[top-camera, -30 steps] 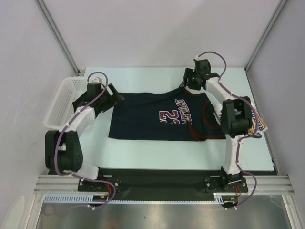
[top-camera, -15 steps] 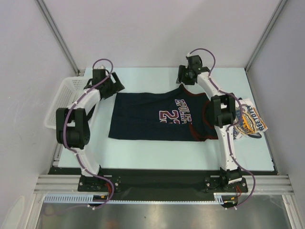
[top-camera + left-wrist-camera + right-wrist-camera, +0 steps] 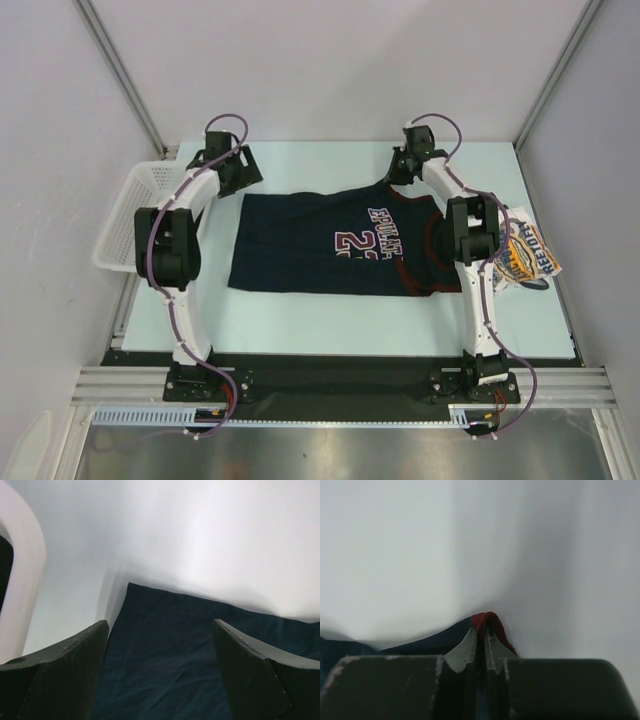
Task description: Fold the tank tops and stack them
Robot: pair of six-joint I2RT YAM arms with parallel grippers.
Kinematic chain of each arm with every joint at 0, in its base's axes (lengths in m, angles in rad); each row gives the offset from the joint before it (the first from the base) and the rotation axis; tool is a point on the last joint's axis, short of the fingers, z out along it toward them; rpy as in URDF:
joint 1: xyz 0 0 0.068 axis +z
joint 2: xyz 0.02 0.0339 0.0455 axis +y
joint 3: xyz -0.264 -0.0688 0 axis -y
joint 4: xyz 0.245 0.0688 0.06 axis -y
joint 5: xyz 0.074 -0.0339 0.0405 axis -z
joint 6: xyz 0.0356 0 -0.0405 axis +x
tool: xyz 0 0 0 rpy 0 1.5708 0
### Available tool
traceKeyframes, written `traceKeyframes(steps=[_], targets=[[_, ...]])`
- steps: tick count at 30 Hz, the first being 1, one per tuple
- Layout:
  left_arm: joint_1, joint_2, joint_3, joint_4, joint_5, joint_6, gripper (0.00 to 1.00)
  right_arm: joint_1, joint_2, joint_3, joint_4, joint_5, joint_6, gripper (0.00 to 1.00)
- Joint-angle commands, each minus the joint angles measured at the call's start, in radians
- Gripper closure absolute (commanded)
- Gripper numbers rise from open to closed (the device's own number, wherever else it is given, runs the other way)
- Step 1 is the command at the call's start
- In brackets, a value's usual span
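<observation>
The navy tank top (image 3: 320, 250) lies flat across the middle of the table, its dark-red trim and chest print towards the right. My right gripper (image 3: 400, 177) sits at its far shoulder strap. In the right wrist view that gripper (image 3: 481, 632) is shut on the dark-red trim (image 3: 493, 621), pinched up into a small peak. My left gripper (image 3: 240, 175) hovers at the navy top's far left corner. In the left wrist view it (image 3: 160, 625) stands open, the corner of navy cloth (image 3: 170, 660) lying between its fingers. The white tank top (image 3: 527, 258) lies crumpled at the right edge.
A white mesh basket (image 3: 128, 210) stands at the table's left edge beside the left arm. The enclosure walls rise close behind both grippers. Bare pale table (image 3: 330, 320) shows in front of the navy top.
The left arm has stretched out from near the basket to the navy top's far left corner. The right gripper has closed on the red-trimmed strap.
</observation>
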State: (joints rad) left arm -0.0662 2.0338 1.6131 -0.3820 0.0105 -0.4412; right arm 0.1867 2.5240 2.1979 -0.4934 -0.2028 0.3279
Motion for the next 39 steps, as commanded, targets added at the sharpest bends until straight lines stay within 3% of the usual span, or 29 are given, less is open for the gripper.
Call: traceKeyframes(steps=[1, 16, 22, 26, 29, 32, 39], targets=[[-0.014, 0.051, 0.09, -0.052, -0.053, 0.056, 0.1, -0.042, -0.103, -0.05, 0.111, -0.013, 0.048, 0.94], [-0.044, 0.261, 0.326, -0.166, -0.047, 0.068, 0.19, -0.049, -0.146, -0.138, 0.167, -0.047, 0.059, 0.94], [-0.044, 0.327, 0.416, -0.175, -0.044, 0.052, 0.48, -0.047, -0.168, -0.153, 0.177, -0.053, 0.057, 0.94], [-0.038, 0.341, 0.421, -0.085, -0.046, 0.052, 0.84, -0.049, -0.182, -0.176, 0.194, -0.058, 0.056, 0.95], [-0.024, 0.356, 0.453, -0.081, -0.027, 0.042, 1.0, -0.047, -0.198, -0.19, 0.21, -0.066, 0.054, 0.95], [-0.023, 0.301, 0.4, -0.036, -0.061, 0.042, 1.0, -0.047, -0.232, -0.227, 0.225, -0.055, 0.051, 0.95], [-0.023, 0.021, 0.023, 0.179, -0.144, 0.021, 1.0, -0.036, -0.362, -0.417, 0.36, -0.032, 0.066, 0.92]])
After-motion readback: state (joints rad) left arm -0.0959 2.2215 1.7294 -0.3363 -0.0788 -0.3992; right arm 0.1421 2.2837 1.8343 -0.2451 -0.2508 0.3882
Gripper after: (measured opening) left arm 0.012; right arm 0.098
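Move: The left hand, empty and open, has the tank top's far left corner about 5 cm ahead, 2 cm to its right and 6 cm below. The white basket stands roughly 21 cm to this hand's left and 3 cm back; the jersey number lies some 29 cm right and 11 cm back. The right hand already holds the red-trimmed strap end at its fingertips; that far left corner is about 38 cm to its left and 4 cm back, the printed folded top some 33 cm right and 22 cm back. The left hand sinks and reaches forward, each about 6 cm, onto the tank top's far left corner, shuts its fingers on it low down near the table, then starts drawing back a couple of centimetres and slightly up with the corner pinched. Meanwhile the right hand keeps its shut grip on the red-trimmed strap end, first shifts about 2.5 cm right, away from the left hand, then rises to some 4 cm above where it began, easing back about 2 cm at the end. ##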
